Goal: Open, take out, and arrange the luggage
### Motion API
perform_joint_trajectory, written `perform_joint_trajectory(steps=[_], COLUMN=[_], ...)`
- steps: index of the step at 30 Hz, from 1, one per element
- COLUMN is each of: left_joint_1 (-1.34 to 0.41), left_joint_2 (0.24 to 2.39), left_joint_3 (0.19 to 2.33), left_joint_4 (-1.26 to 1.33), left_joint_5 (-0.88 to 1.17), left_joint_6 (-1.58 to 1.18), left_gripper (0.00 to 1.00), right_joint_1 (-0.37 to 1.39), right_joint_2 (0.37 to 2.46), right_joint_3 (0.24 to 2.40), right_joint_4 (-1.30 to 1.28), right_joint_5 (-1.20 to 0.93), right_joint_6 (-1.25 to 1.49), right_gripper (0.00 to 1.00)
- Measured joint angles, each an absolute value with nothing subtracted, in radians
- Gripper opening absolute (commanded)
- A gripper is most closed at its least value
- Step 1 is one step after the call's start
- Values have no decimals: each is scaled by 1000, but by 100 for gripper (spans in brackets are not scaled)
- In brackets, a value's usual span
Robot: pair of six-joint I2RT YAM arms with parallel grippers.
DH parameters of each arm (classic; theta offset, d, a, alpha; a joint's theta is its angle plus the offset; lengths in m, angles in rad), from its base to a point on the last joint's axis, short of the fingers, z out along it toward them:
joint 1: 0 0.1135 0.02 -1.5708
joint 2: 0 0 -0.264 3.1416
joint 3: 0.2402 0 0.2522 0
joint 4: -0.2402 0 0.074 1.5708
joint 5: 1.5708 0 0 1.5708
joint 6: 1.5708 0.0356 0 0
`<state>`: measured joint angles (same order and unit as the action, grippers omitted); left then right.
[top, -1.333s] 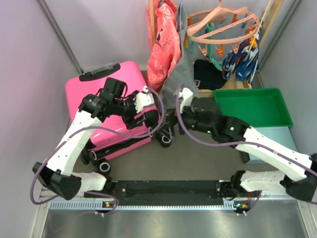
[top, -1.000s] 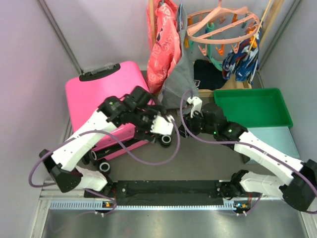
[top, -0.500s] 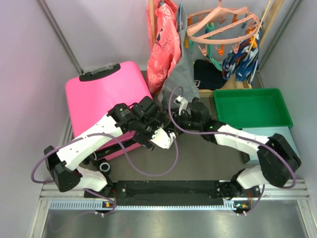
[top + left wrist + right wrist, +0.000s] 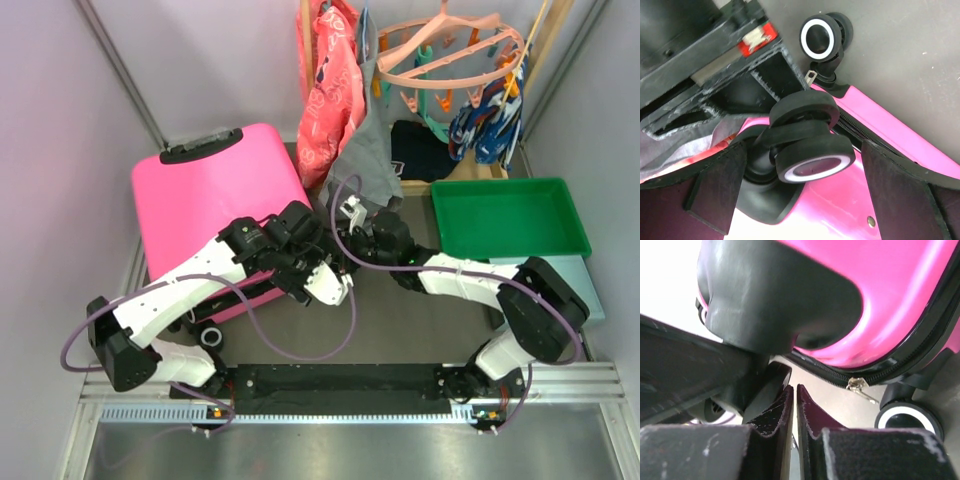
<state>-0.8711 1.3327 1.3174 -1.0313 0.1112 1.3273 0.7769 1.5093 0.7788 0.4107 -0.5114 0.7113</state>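
The hot-pink luggage [image 4: 205, 190] lies closed at the back left, its handle toward the far wall and its wheels toward the near right. My left gripper [image 4: 807, 195] is open, with one black wheel [image 4: 812, 150] between its wide-set fingers [image 4: 715, 185] but untouched. My right gripper [image 4: 795, 390] is shut, nothing showing between its pads, just below the luggage's black corner cap [image 4: 780, 305]. The silver zipper pull [image 4: 860, 387] hangs free to the right of its tips. From above, both grippers meet at the luggage's near right corner [image 4: 325, 260].
A green tray [image 4: 505, 215] sits at the right with a pale teal box [image 4: 565, 270] in front of it. Hung clothes [image 4: 330, 90] and a peg hanger [image 4: 450, 50] crowd the back. A grey garment [image 4: 365, 165] drapes down right behind the grippers.
My right gripper has slid left to the luggage's wheel corner and closed. My left gripper came off the lid, down to the wheels, and stayed open.
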Motion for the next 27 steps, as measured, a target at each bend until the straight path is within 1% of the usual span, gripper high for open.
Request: perform_joint_trajectory(steps=[8,11,16,18,19,22,23,25,26,27], left_joint_1=[-874,-874,-878,-878,-878,-879,-879,-880,-880,-879], left_joint_2=[1332,1332,1319,1311,1306,1297,1294,1287,1283,1282], left_joint_3=[1279,1269,1211,1193,1184,1151,1141,1128,1123,1122], left_joint_4=[-1005,-997,-945,-930,-923,-889,-871,-845,-843,-844], left_joint_5=[84,78,41,27,15,-16,-23,-33,-32,-31], left_joint_6=[1403,1433,1526,1578,1610,1706,1736,1801,1826,1837], left_gripper=[99,97,97,95,93,72,61,51,45,30], right_joint_1=[777,777,776,776,776,776,776,776,776,776], right_joint_2=[1536,1544,1547,1547,1547,1547,1547,1546,1546,1546], right_joint_3=[762,759,751,751,751,751,751,751,751,751], right_joint_4=[497,517,537,537,537,537,535,531,529,525], right_joint_5=[-506,-510,-516,-516,-516,-516,-516,-510,-509,-507], right_joint_6=[810,838,866,869,869,875,876,875,876,874], right_gripper=[6,6,6,5,6,6,6,6,6,6])
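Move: The upper corner wheel of the suitcase lies about 3 cm ahead of my left hand and 3 cm below it, already between the open fingers. The zip pull hangs beneath it, some 3 cm to this hand's right and 9 cm down, and the lower wheel is about 16 cm down, 5 cm to the right. From my nearly shut right fingers the pull is some 2 cm back, 2 cm left and 4 cm below. I ease my left hand some 3 cm forward and 2 cm down over the upper wheel, turning the wrist about 30 degrees, partly clockwise and with the fingers swinging forward, then close the open fingers partway until they pinch the wheel from both sides. My right hand stays close by the zip corner, nearly shut, drifting under a centimetre left. ##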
